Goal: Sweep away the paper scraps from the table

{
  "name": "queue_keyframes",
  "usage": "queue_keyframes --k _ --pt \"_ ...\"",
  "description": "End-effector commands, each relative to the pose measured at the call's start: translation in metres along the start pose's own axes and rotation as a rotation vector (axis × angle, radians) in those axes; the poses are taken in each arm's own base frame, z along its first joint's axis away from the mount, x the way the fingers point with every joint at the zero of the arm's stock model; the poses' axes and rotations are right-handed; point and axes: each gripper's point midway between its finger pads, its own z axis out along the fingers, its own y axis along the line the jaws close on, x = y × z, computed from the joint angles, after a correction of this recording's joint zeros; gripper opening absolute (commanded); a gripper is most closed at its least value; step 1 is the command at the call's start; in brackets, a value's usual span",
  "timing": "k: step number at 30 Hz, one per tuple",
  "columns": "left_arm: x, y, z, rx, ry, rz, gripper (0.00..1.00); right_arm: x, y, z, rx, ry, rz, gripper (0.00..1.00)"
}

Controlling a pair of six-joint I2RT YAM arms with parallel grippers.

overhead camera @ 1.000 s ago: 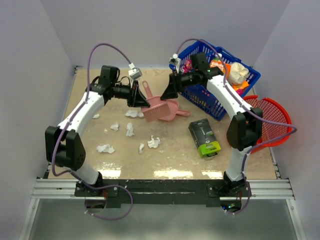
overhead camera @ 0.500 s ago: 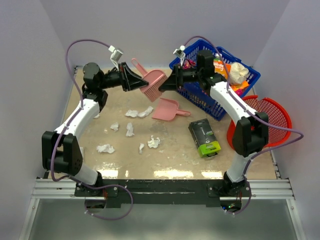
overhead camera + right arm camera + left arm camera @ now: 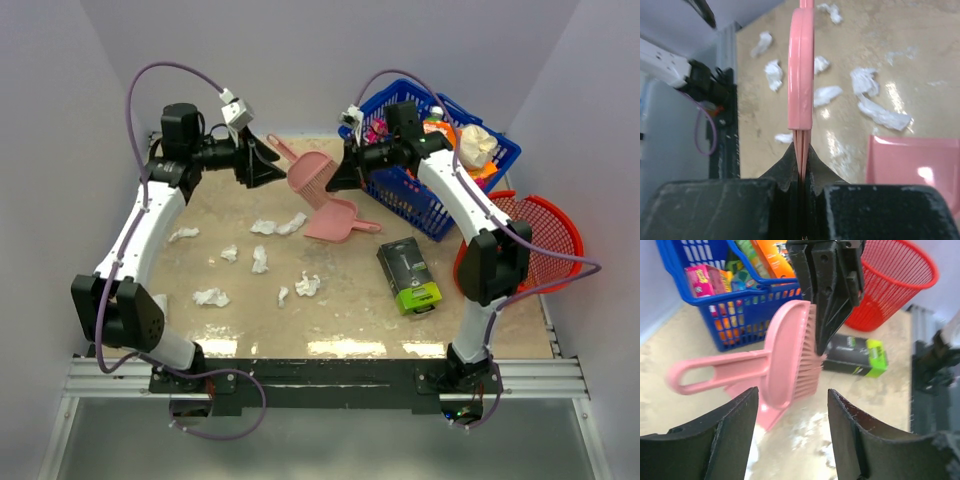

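Note:
My right gripper (image 3: 333, 177) is shut on the bristle end of a pink brush (image 3: 309, 174) and holds it in the air over the back of the table (image 3: 340, 320). In the right wrist view the bristles are pinched between the fingers (image 3: 801, 150). My left gripper (image 3: 268, 164) is open and empty, just left of the brush handle; in the left wrist view (image 3: 792, 392) the brush (image 3: 790, 355) hangs ahead of it. The pink dustpan (image 3: 336, 218) lies flat below. Several white paper scraps (image 3: 279, 225) lie scattered left of centre, and some show in the right wrist view (image 3: 774, 75).
A blue basket (image 3: 470, 170) full of packets stands at the back right, with a red mesh basket (image 3: 530, 235) beside it. A black and green box (image 3: 408, 275) lies right of centre. Walls close in on the left, back and right.
The left gripper lifted the brush off the table beside the dustpan and up to the right gripper. The right gripper closed on the bristles. The left gripper has let go and drawn back slightly.

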Motion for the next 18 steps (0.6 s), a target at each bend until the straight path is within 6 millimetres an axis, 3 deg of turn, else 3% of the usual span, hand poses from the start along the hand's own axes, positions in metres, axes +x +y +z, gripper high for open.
queue_keyframes --k 1,4,11,18 --pt "0.019 -0.012 -0.033 -0.049 0.185 0.311 0.62 0.041 0.003 -0.026 0.060 0.204 -0.205 0.00" --pt "0.025 -0.016 -0.037 -0.030 0.217 0.357 0.62 0.055 0.005 -0.032 0.062 0.262 -0.209 0.00" --pt "0.035 -0.022 -0.029 0.017 0.215 0.327 0.61 0.060 0.014 -0.030 0.048 0.292 -0.239 0.00" --pt "0.028 -0.016 -0.025 0.009 0.197 0.335 0.61 0.066 0.028 -0.022 0.008 0.335 -0.295 0.00"
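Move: The brush handle, the left gripper's target, lies about 5 cm ahead and 4 cm right of it, nearly level; from the right gripper, which holds the bristles, it is some 10 cm left, 5 cm ahead and 6 cm higher. The dustpan on the table lies about 8 cm ahead of the right gripper, straight across and 26 cm below. A long scrap lies roughly 7 cm ahead, 3 cm right and 32 cm below the left gripper. Keep the right gripper pinched on the bristles and carry the brush down, back and right, about 8 cm in all, tipping the fingers down so the handle sinks and swings into line with the left fingers. Bring the left gripper back, down and left some 5 cm with its fingers still open, tilting them down towards the handle's end without closing. ##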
